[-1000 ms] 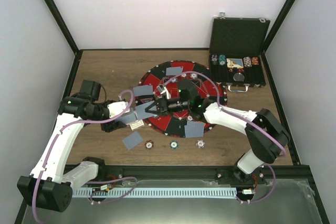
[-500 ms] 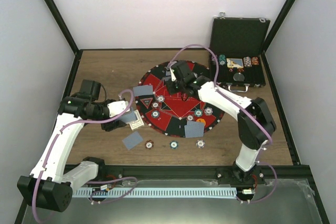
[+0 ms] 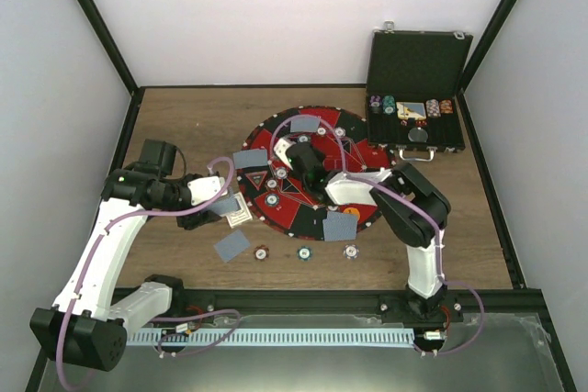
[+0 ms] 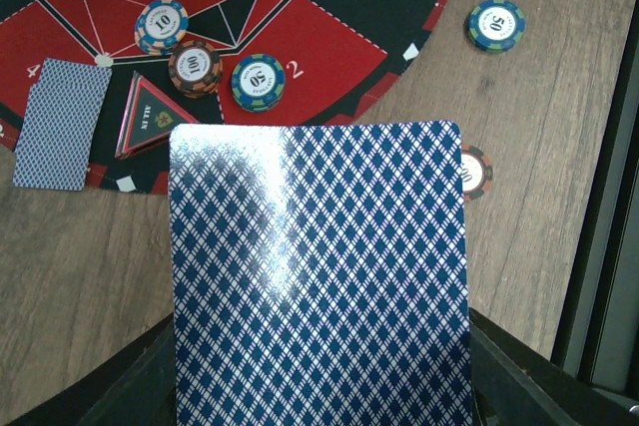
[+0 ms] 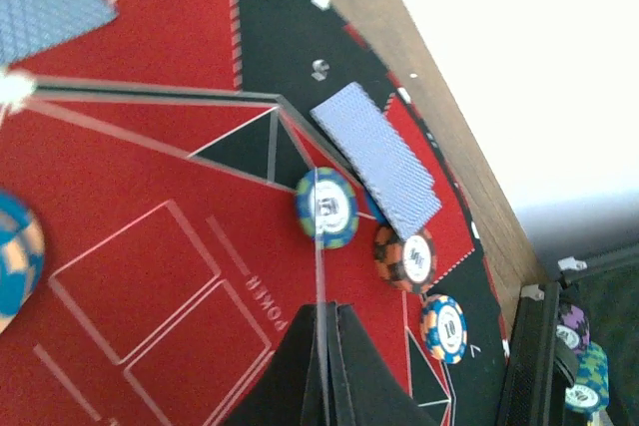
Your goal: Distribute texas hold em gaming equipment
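My left gripper (image 4: 319, 408) is partly open, holding a blue-backed playing card (image 4: 318, 276) that fills its view; its thickness is hidden. From above, the left gripper (image 3: 225, 208) hangs at the mat's left edge. My right gripper (image 5: 326, 308) is shut on a playing card seen edge-on (image 5: 319, 246), low over the red-and-black mat (image 3: 363, 149). In the top view the right gripper (image 3: 296, 151) is near the mat's middle. Striped chips (image 5: 326, 207) lie just ahead of it beside a face-down card (image 5: 374, 155). A black triangular marker (image 4: 150, 117) lies by three chips (image 4: 195, 67).
The open black case (image 3: 418, 89) holding chips stands at the back right. Three chips (image 3: 303, 252) sit in a row on the wood in front of the mat. One face-down card (image 3: 231, 245) lies on the wood; others (image 3: 340, 225) lie round the mat's edge.
The right gripper went from beside the left gripper to the mat's far side, then came back toward the mat's middle. The left arm has not moved.
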Tool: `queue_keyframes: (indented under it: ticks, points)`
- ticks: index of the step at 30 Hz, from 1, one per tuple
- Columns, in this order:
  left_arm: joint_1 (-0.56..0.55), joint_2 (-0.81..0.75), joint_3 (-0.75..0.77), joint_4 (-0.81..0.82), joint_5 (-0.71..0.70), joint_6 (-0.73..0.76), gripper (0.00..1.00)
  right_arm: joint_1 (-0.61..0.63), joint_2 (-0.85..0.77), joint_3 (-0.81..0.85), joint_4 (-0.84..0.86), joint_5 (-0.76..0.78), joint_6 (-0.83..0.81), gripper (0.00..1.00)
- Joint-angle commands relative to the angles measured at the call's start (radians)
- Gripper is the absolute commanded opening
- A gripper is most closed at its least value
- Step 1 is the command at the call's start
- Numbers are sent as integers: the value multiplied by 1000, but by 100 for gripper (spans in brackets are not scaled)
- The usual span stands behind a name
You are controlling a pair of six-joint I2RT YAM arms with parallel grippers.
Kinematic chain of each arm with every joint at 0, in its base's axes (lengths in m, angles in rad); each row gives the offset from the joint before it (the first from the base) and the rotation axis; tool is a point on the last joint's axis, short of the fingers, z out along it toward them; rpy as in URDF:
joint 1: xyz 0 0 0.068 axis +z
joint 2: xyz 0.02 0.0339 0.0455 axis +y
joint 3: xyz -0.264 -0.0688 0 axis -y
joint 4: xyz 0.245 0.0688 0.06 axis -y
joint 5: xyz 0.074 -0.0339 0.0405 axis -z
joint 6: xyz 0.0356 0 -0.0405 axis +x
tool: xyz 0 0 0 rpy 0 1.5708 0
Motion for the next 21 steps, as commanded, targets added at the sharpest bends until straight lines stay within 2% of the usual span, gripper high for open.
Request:
queue_keyframes:
  ticks: [1, 3, 6, 15, 17, 21]
  points:
    - [2, -13, -2, 7, 11, 0, 4, 41, 59, -56, 223, 47, -245, 1]
    - [1, -15, -1, 7, 7, 2, 4, 55, 62, -69, 214, 29, -251, 4]
    - [2, -19, 0, 9, 6, 1, 4, 61, 43, -69, 130, 8, -206, 22]
    - [1, -21, 5, 4, 12, 0, 4, 71, -99, -115, -85, -81, -63, 62]
    - [1, -27, 3, 3, 12, -1, 4, 76, -132, -126, -132, -86, -49, 70]
    - [1, -34, -1, -3, 11, -1, 4, 78, -196, -134, -233, -104, 14, 78]
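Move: The right hand pinches a card edge-on; the bare spot on the mat where it goes lies about 3 cm back, 2 cm left and 5 cm below. Beside that spot, the 10 chip is some 7 cm left and 3 cm back of the hand, the 100 chip 9 cm left and 6 cm back. A 50 chip sits about 7 cm ahead, 2 cm left. From the left hand, holding the deck, the spot is roughly 19 cm ahead, 22 cm right. Drawing back, the right hand lowers its card about 4 cm, opens to let go, then backs away rising. ##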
